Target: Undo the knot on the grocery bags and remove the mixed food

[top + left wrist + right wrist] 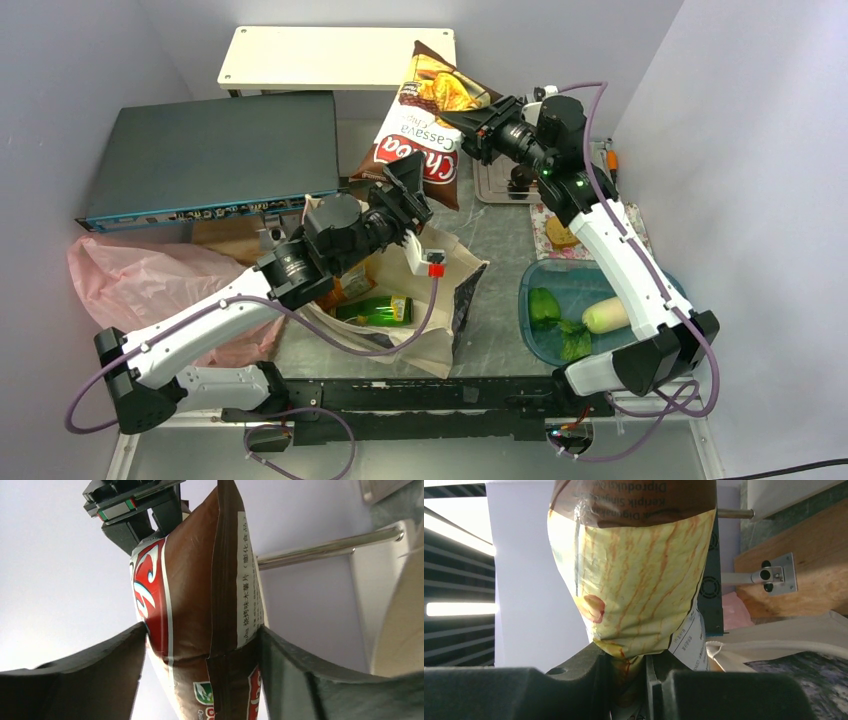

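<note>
A brown-red chip bag hangs in the air above the table's back, between both arms. My right gripper is shut on its upper edge, pinching the yellow-printed foil between the jaws. My left gripper stands wide around the bag's lower part; both fingertips touch it, and I cannot tell whether they press it. The beige tote lies open below, with a green bottle and an orange packet inside. The pink plastic bag lies crumpled at the left; its knot does not show.
A blue tub at the right holds a green pepper, leafy greens and a white radish. A bread slice lies behind it. A dark box and a white shelf stand at the back.
</note>
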{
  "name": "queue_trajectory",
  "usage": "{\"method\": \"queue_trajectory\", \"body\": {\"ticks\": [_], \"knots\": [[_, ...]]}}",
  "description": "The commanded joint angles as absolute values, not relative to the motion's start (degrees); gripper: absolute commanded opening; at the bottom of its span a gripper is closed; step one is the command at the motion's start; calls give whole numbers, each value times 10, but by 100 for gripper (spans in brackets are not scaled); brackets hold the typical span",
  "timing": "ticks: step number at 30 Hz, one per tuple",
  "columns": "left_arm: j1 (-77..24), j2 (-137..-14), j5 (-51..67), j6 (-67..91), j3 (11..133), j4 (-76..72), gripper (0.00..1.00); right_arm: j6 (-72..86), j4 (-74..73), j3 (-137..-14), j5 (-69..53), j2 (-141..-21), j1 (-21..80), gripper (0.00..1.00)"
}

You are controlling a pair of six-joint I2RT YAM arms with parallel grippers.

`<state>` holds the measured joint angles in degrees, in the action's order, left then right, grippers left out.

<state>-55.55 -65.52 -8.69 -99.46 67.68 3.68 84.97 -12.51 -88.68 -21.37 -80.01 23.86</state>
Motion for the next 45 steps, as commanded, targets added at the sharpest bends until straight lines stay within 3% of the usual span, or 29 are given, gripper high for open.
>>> {"method": "queue_trajectory", "body": {"ticks": [1,4,6,9,12,15,21,28,45], "knots": [[-556,-673,-127,-977,727,-19,63,878,-103,-880,-238,-770,250,0],[-556,-669,-119,-966,734,-20,33,873,-107,-869,-234,-765,256,0],[-556,-661,-112,-967,729,-21,19,873,-104,-867,-234,-764,256,7],[-557,-653,-106,-956,729,-11,0,862,-94,-868,-230,-765,256,43],[-557,-650,-108,-920,742,-6,0,849,-76,-867,-227,-765,254,81],[-556,-654,-126,-887,766,-7,0,827,-64,-866,-222,-762,246,98],[-503,-672,-145,-798,843,18,0,780,-79,-848,-210,-748,228,100],[-302,-762,-37,-605,1079,202,0,709,-68,-823,-217,-734,208,100],[-23,-897,204,-666,1113,151,0,633,-16,-768,-259,-701,188,100]]}}
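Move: The left hand's open fingers are round the near, lower end of the chip bag, whose middle lies about 7 cm ahead, level sideways. From that hand the white shelf's top stands some 25 cm ahead, 15 left and 15 lower; the dark box top 10 ahead, 38 left; the open sack 18 back, 9 left, well below. The right hand still grips the bag, its middle about 4 cm left and 2 back. Left hand pinches the chip bag, right opens; left swings it 30 cm left and forward, rising then dipping. ##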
